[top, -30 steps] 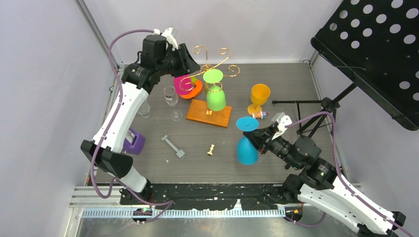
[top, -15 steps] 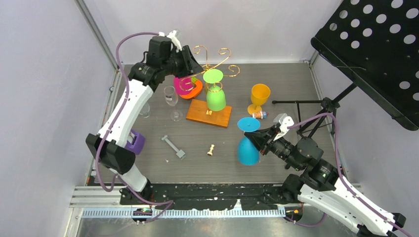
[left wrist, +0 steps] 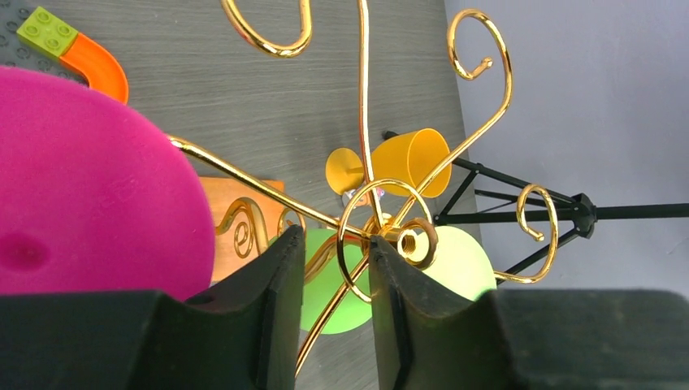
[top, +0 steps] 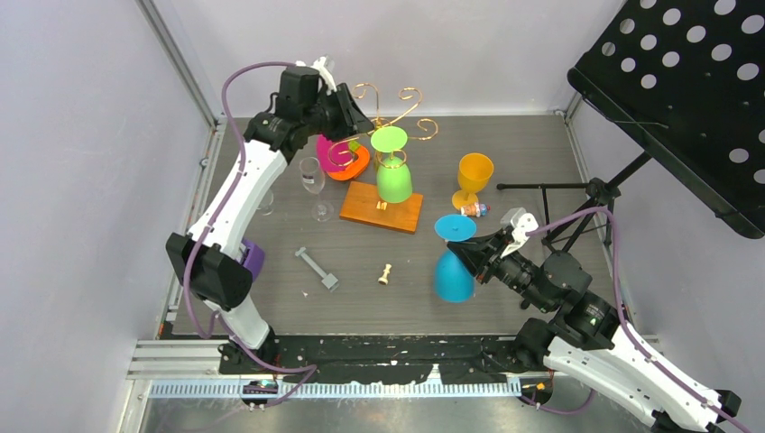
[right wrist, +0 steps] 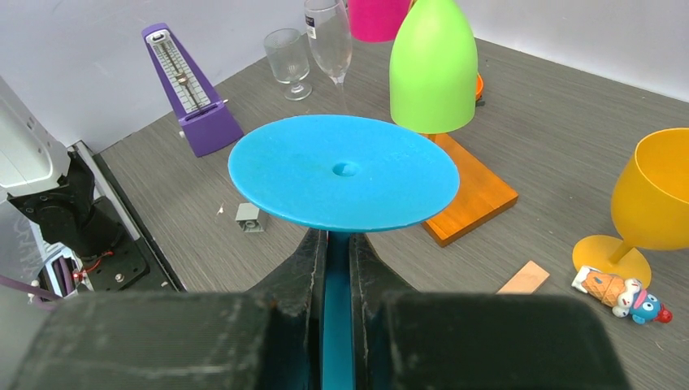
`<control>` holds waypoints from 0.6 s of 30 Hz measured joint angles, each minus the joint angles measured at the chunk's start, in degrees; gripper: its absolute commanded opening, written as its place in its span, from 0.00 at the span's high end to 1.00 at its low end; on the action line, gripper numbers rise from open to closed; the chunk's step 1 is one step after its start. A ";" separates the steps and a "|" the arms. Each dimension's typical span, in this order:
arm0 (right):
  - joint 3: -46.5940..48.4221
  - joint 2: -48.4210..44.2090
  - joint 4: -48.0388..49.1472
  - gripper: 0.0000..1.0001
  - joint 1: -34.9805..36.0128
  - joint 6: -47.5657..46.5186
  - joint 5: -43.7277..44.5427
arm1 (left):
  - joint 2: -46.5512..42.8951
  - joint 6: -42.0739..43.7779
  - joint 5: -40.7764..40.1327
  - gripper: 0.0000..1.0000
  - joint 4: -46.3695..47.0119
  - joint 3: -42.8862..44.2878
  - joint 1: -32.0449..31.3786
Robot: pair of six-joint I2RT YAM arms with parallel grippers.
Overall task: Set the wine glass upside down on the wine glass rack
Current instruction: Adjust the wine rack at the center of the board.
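Note:
The wine glass rack (top: 390, 115), gold wire with curled arms (left wrist: 479, 97), stands on its wooden base (top: 381, 207). A green glass (top: 394, 180) hangs upside down from it. A pink glass (top: 332, 153) hangs upside down on a left arm, its foot (left wrist: 81, 195) beside my left gripper (left wrist: 335, 244). That gripper (top: 354, 119) is open at the rack's top, with gold wire showing through the gap and nothing gripped. My right gripper (right wrist: 339, 240) is shut on the stem of an upside-down blue wine glass (top: 451, 275), foot (right wrist: 343, 171) upward, right of the base.
An orange goblet (top: 474, 173) stands upright right of the rack, a small toy (top: 475, 210) by its foot. Two clear glasses (top: 311, 176) stand left of the base. A purple metronome (top: 245, 260), a grey piece (top: 317, 269), a chess piece (top: 385, 273) and a black music stand (top: 686, 90) are around.
The left arm has shifted a little right and back at the rack's top, its jaws narrowing slightly. The pink glass stays on the rack. The right gripper and blue glass barely moved.

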 measured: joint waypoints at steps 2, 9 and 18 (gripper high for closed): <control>0.00 -0.02 -0.04 0.94 0.00 0.00 0.02 | 0.09 -0.39 0.17 0.78 0.50 0.00 0.00; 0.00 -0.39 -0.07 0.94 0.00 0.02 0.15 | 0.66 -2.32 1.42 1.00 1.92 -0.17 0.20; 0.00 -0.39 -0.09 0.94 0.00 0.00 0.15 | -0.22 -6.10 3.10 1.00 7.45 -3.67 0.48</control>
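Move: The wine rack's gold hub lies about 2 cm ahead of the left hand, 3 cm to its right and 2 cm below, with its wires beside the fingertips. The hanging green glass is about 5 cm back, 4 cm right and 10 cm below; the pink one is about 3 cm back, 6 cm left and 9 cm below. From the right hand, the hub is about 26 cm ahead, 14 cm left and 4 cm above. Easing to the right and slightly forward, about 1 cm in all, the left hand shuts its fingers from just over a third open to fully closed at the gold wire curl beside the rack's hub, rolling some 5 degrees so that its left side dips. It nudges the rack along with it. The right hand stays still, keeping its hold on the upside-down blue glass. ##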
